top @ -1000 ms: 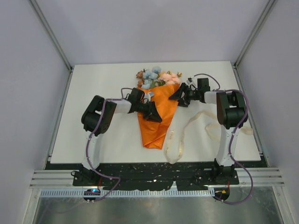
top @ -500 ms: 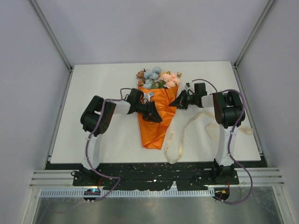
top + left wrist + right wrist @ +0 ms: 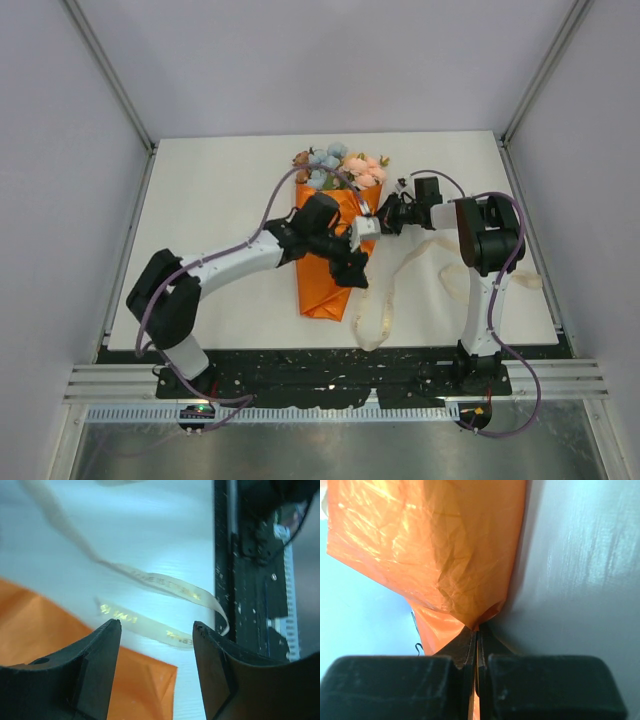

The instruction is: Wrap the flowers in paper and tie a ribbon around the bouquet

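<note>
The bouquet lies mid-table: flowers (image 3: 335, 165) with blue, pink and peach blooms poke out of the top of the orange paper (image 3: 318, 288), which is folded into a cone. My right gripper (image 3: 379, 222) is shut on the paper's upper right edge; in the right wrist view the fingertips (image 3: 477, 629) pinch a gathered corner of crinkly paper (image 3: 430, 540). My left gripper (image 3: 354, 270) reaches across the cone to its lower right side. It stands open (image 3: 156, 626) above the paper's tip (image 3: 50, 630) and holds nothing. The cream ribbon (image 3: 165, 584) curls just beyond its fingers.
The ribbon (image 3: 376, 300) loops limply over the white table (image 3: 210, 200) from the cone's lower right toward the right arm's base (image 3: 480, 350). The table's black front edge (image 3: 250, 605) lies close beyond the left gripper. Grey walls enclose the table on three sides.
My left arm has lifted off the cone's middle and moved a little to the lower right, and its jaws have opened. The right gripper closed on the paper's edge and stays there.
</note>
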`<state>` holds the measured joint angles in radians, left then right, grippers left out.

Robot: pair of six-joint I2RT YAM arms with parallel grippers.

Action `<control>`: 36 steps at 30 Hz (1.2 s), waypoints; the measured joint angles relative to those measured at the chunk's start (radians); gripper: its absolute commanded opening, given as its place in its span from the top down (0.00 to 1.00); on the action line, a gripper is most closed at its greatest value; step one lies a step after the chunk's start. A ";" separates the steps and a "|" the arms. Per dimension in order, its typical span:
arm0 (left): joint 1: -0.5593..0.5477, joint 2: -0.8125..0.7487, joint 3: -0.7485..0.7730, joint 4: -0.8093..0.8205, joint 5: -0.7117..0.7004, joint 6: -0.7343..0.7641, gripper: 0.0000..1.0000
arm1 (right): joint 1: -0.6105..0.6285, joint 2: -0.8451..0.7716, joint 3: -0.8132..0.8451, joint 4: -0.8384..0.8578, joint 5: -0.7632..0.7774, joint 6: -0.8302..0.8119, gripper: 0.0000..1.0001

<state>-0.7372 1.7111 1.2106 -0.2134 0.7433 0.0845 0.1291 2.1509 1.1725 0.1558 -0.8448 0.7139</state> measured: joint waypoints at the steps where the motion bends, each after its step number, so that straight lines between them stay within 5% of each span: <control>1: -0.052 -0.026 -0.010 -0.019 -0.012 0.080 0.38 | 0.000 0.000 0.002 -0.003 0.001 0.000 0.94; 5: -0.270 -0.097 -0.120 -0.090 -0.072 0.375 0.38 | 0.000 0.000 0.008 -0.018 0.002 -0.001 0.95; 11: -0.408 -0.068 -0.216 -0.139 -0.227 0.554 0.42 | 0.000 0.000 0.011 -0.031 0.005 0.005 0.95; 17: -0.461 0.013 -0.217 -0.105 -0.419 0.588 0.58 | 0.000 -0.023 0.005 -0.050 0.006 0.053 0.94; 21: -0.476 0.024 -0.218 -0.072 -0.497 0.579 0.88 | 0.000 -0.038 -0.004 -0.052 0.003 0.097 0.94; 24: -0.493 0.023 -0.225 -0.072 -0.526 0.581 1.00 | 0.000 -0.038 -0.008 -0.050 -0.004 0.136 0.94; 36: -0.499 -0.275 -0.357 -0.310 -0.505 0.592 1.00 | -0.015 -0.066 -0.041 0.006 -0.052 0.338 0.94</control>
<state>-1.2358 1.4361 0.8536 -0.5236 0.2386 0.6762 0.1143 2.0853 1.1316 0.1619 -0.8970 1.0523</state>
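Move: The ribbon loop by the table's front edge lies about 12 cm back from the open left hand, 1 cm to its left and some 13 cm below. The orange paper's middle is about 8 cm ahead of the left hand, 7 cm left; the flower heads are some 25 cm ahead, 6 cm left. The right hand already pinches the paper's right edge, the paper's middle 8 cm back and 8 cm left of it, the ribbon loop some 27 cm back, 2 cm left. The left fingers shut on the ribbon loop by the table's front edge, after sweeping back and down about 12 cm each way with the wrist turning clockwise; they then draw it some 7 cm left, a little back and up. The right hand keeps its pinch on the paper edge and lifts it 3 to 4 cm, tilting roughly 15 degrees. ##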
